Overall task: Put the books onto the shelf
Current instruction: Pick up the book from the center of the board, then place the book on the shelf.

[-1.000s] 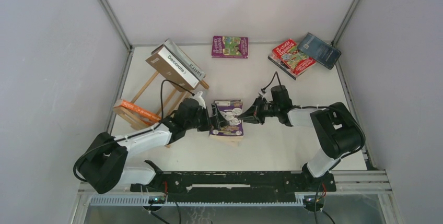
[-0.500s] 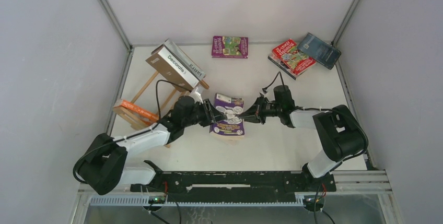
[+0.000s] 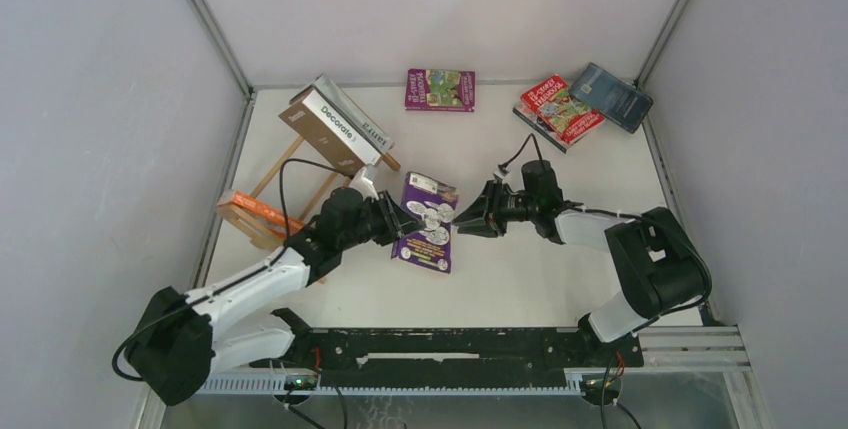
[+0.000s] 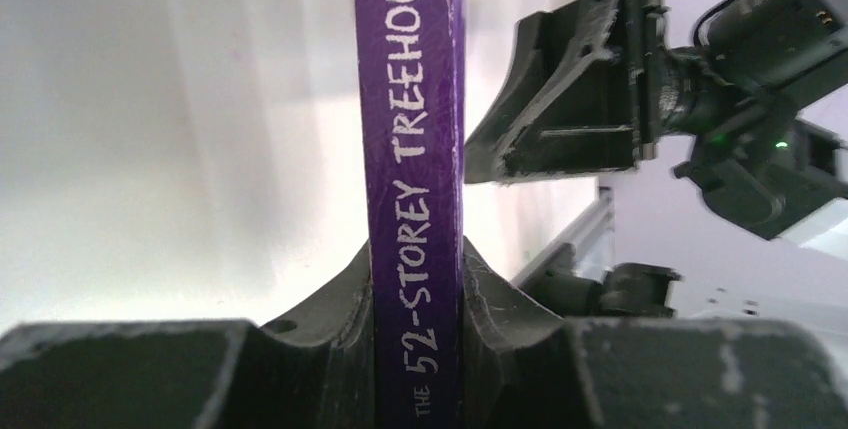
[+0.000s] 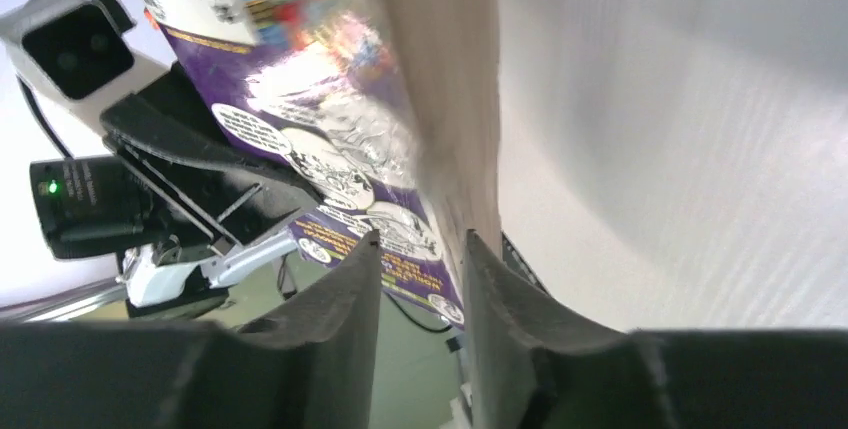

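A purple book [image 3: 428, 234] is tilted above the table's middle, and my left gripper [image 3: 398, 221] is shut on its spine. In the left wrist view the purple spine [image 4: 410, 99] stands clamped between my left gripper's [image 4: 415, 249] jaws. My right gripper [image 3: 466, 217] is open at the book's right edge. In the right wrist view the book's cover [image 5: 330, 139] lies just past my right gripper [image 5: 420, 244]. The wooden shelf [image 3: 300, 181] at left carries a brown book [image 3: 335, 129], a grey-white book [image 3: 352, 112] and an orange book [image 3: 258, 211].
Another purple book [image 3: 440, 89] lies at the back wall. A red book [image 3: 560, 109] and a dark blue book [image 3: 612, 96] lie at the back right corner. Grey walls close in the table on the left, back and right.
My left gripper has closed on the purple book's spine and drawn it a little up. My right gripper has opened and let go of the book's right edge.
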Available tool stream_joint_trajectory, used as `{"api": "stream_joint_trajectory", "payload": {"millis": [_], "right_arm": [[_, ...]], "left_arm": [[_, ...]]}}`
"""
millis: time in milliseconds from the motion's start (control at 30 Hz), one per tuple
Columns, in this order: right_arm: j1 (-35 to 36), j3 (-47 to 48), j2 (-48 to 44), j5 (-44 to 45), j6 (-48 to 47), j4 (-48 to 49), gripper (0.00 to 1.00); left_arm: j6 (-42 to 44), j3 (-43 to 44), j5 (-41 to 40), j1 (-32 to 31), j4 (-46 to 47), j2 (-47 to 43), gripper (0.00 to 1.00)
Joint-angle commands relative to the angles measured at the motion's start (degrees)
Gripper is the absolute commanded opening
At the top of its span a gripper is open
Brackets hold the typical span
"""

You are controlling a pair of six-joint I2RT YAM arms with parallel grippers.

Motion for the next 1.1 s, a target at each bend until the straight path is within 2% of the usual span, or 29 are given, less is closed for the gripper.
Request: {"api": "stream_joint_trajectory", "payload": {"millis": [0, 67, 133, 267, 467, 633, 733, 800, 900, 967, 1067], "right_arm": [[-1.3, 3.1, -4.3, 5.7, -5.2, -6.6, 0.49], [-1.4, 3.2, -5.0, 7.5, -6.4, -7.9, 0.56], [-1.5, 3.2, -5.6, 9.2, -7.1, -8.6, 0.59], [-1.6, 3.2, -7.2, 12.4, -8.1, -9.8, 0.61], [-1.6, 5.5, -11.7, 17.6, -13.7, -17.7, 0.60], [-1.5, 7.1, -15.3, 20.4, -15.7, -20.2, 0.60], [-1.7, 8.9, -15.8, 22.0, -16.5, -21.7, 0.59], [-1.9, 10.0, -15.5, 23.0, -16.5, -21.5, 0.58], [-1.9, 11.5, -14.6, 23.9, -16.1, -20.6, 0.58], [-1.9, 12.8, -13.7, 24.1, -15.7, -20.1, 0.58], [-1.7, 14.4, -12.3, 24.5, -15.1, -19.6, 0.58]], "left_arm": [[3.5, 6.3, -10.3, -2.8, -9.6, -7.4, 0.00], [4.0, 9.0, -16.2, -4.9, -14.2, -9.3, 0.00], [4.2, 11.7, -21.9, -7.4, -17.9, -10.8, 0.00], [2.7, 16.4, -34.3, -12.9, -24.5, -13.8, 0.00], [-4.5, 23.9, -62.1, -24.7, -36.6, -16.4, 0.00], [-12.1, 32.3, -83.5, -34.6, -47.7, -10.9, 0.00], [-17.9, 39.9, -92.7, -36.7, -58.7, -4.4, 0.00], [-24.9, 45.0, -97.0, -36.8, -68.4, 0.4, 0.00], [-43.8, 53.4, -100.5, -35.9, -89.8, 7.7, 0.00], [-43.8, 54.8, -99.9, -34.1, -91.1, 10.6, 0.00], [-47.5, 52.1, -98.7, -31.9, -90.9, 9.8, 0.00]]}}
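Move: The purple book is already pinched along its spine by the left hand, its middle some 4 cm to the right, 1 cm ahead and 2 cm lower. The empty stretch of the wooden shelf lies about 22 cm left and 10 cm ahead of that hand; the brown book there is 16 cm left and 19 cm ahead, the orange book 31 cm left and 3 cm ahead. From the right hand, the purple book's middle is roughly 6 cm left, level ahead, and that empty stretch 32 cm left, 10 cm ahead. The purple book, kept in the left hand's steady pinch, is carried some 18 cm up and about 8 cm left towards the shelf, drawing back slightly before coming forward again, while the wrist swings about 50 degrees counter-clockwise and tips up until the fingers point forward. The right hand opens further and backs clear of its page edge, going forward, up and right. ##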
